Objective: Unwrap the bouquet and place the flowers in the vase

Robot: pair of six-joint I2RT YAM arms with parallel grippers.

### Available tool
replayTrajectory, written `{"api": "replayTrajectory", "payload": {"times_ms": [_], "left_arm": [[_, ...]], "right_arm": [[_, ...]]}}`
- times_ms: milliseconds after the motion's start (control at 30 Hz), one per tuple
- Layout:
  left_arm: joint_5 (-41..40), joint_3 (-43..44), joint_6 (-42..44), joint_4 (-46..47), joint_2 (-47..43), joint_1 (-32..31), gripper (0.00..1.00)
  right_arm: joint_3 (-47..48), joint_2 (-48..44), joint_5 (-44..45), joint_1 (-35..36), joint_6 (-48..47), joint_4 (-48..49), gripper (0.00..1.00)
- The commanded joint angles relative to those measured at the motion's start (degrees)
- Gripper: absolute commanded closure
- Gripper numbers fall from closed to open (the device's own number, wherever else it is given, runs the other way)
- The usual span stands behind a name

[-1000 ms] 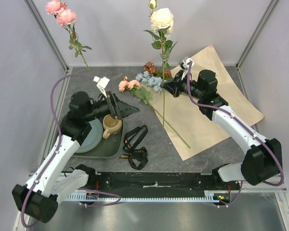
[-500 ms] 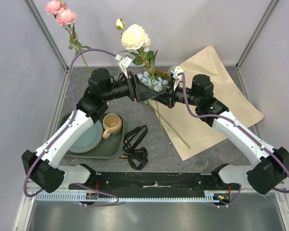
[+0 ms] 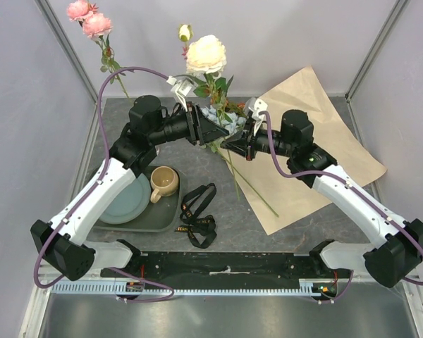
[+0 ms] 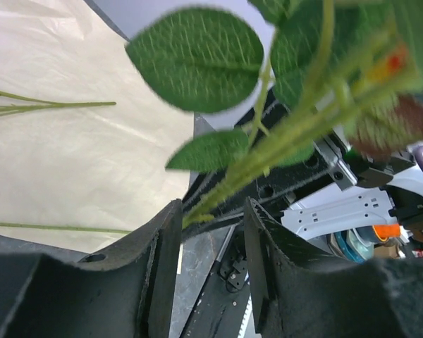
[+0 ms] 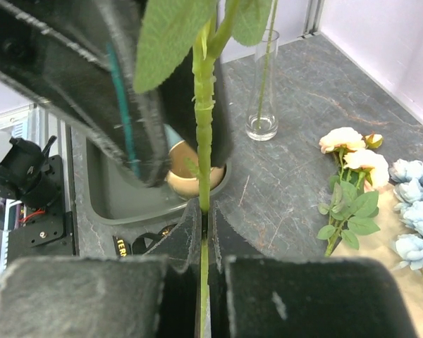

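A cream rose [image 3: 206,53] with green leaves [image 4: 196,58] stands upright above the table's middle. My right gripper [image 5: 204,215] is shut on its stem [image 5: 204,105], low down. My left gripper [image 4: 213,208] meets it from the left, jaws apart, with the same stem passing between its fingertips close to one finger [image 4: 162,260]. The clear glass vase [image 5: 262,105] stands at the back left with one stem in it; its pink roses [image 3: 89,20] rise high. The bouquet's tan paper [image 3: 307,158] lies flat and open.
Peach blooms [image 5: 352,151] and light blue blooms [image 5: 412,211] lie loose beside the paper, and long stems [image 3: 252,189] lie on it. A black lettered ribbon [image 3: 197,215] lies near the front. A tan mug [image 3: 163,182] and a plate [image 3: 125,203] sit on a dark tray [image 3: 155,222].
My left arm swung from over the tray to the rose's stem, and its jaws have narrowed around it. The right gripper carried the rose leftward.
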Motion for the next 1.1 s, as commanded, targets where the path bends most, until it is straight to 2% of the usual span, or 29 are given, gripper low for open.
{"api": "replayTrajectory", "payload": {"times_ms": [0,133,167,233,300,333,367,433,467,600,733,800,833,900,1000,1067], "left_arm": [[-3.05,4.17,3.89,-2.21,0.86,-0.44,0.54],[-3.05,4.87,4.68,-2.49,1.12,-0.44,0.62],[-2.88,5.13,4.94,-2.58,1.13,-0.44,0.77],[-3.40,5.57,6.08,-3.89,0.95,-0.44,0.95],[-4.10,5.75,7.31,-4.68,0.51,-0.44,0.98],[-5.06,5.84,8.97,-5.21,-0.53,-0.44,0.98],[-5.77,6.01,10.12,-5.74,-1.07,-0.44,0.98],[-9.35,6.54,14.58,-7.31,-3.52,-0.35,0.98],[-10.95,6.89,16.53,-7.85,-4.49,-0.44,0.98],[-22.89,10.84,28.03,-13.20,-7.40,-0.35,0.98],[-39.03,20.92,34.63,-20.67,-5.47,0.08,0.98],[-43.37,25.77,36.92,-25.94,-2.05,2.35,0.98],[-44.87,31.10,37.03,-28.05,-0.82,3.68,0.98],[-44.45,35.79,35.98,-31.57,2.08,8.58,0.98],[-43.57,41.25,35.62,-31.06,3.32,13.60,0.98],[-46.28,42.31,36.67,-28.87,3.32,14.76,0.98]], "right_arm": [[2.73,-1.74,-2.28,1.63,-2.49,0.47,1.00],[2.64,-2.00,-2.19,2.16,-2.93,0.30,1.00],[2.64,-1.92,-1.84,2.25,-3.10,0.30,1.00],[2.64,-2.18,-1.22,2.42,-3.28,0.30,1.00],[2.47,-2.36,0.52,2.51,-3.28,0.30,0.94],[2.21,-2.79,1.67,2.51,-2.93,0.30,0.79],[1.77,-2.97,3.25,2.51,-2.84,0.30,0.70],[0.72,-4.11,8.51,2.51,-2.40,0.30,0.32],[0.19,-4.55,10.54,2.51,-2.05,0.30,0.03],[-1.05,-6.48,22.66,2.51,0.83,0.47,0.02],[-0.35,-6.84,38.99,2.42,8.57,-1.53,0.02],[0.27,-6.31,39.38,2.33,9.20,-2.60,0.02],[0.79,-5.88,39.12,2.25,9.29,-3.30,0.02],[1.15,-5.26,38.77,2.33,9.64,-3.83,0.02],[1.41,-4.64,38.24,2.33,9.46,-4.54,0.02],[1.32,-4.47,38.24,2.33,9.46,-4.71,0.02]]}}
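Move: About 2 cm ahead of and 1 cm to the right of the left hand's half-open fingers stands the white rose's stem, level with them. The vase is some 27 cm to this hand's left, 14 cm ahead and 28 cm below; the mug is about 21 cm left, 2 cm ahead and 34 cm down. The right hand holds that stem, with the left gripper roughly 5 cm above and 2 cm left; a peach rose lies 8 cm ahead, 32 cm below. Closing on the white rose's stem above the right hand's grip, the left fingers take hold after easing about 1 cm forward; the right fingers then open wide and let go. The left hand carries the rose some 20 cm left and 16 cm up, with some forward, swinging counter-clockwise and tipping up, while the empty right hand withdraws right and forward, turning about 35 degrees clockwise. ##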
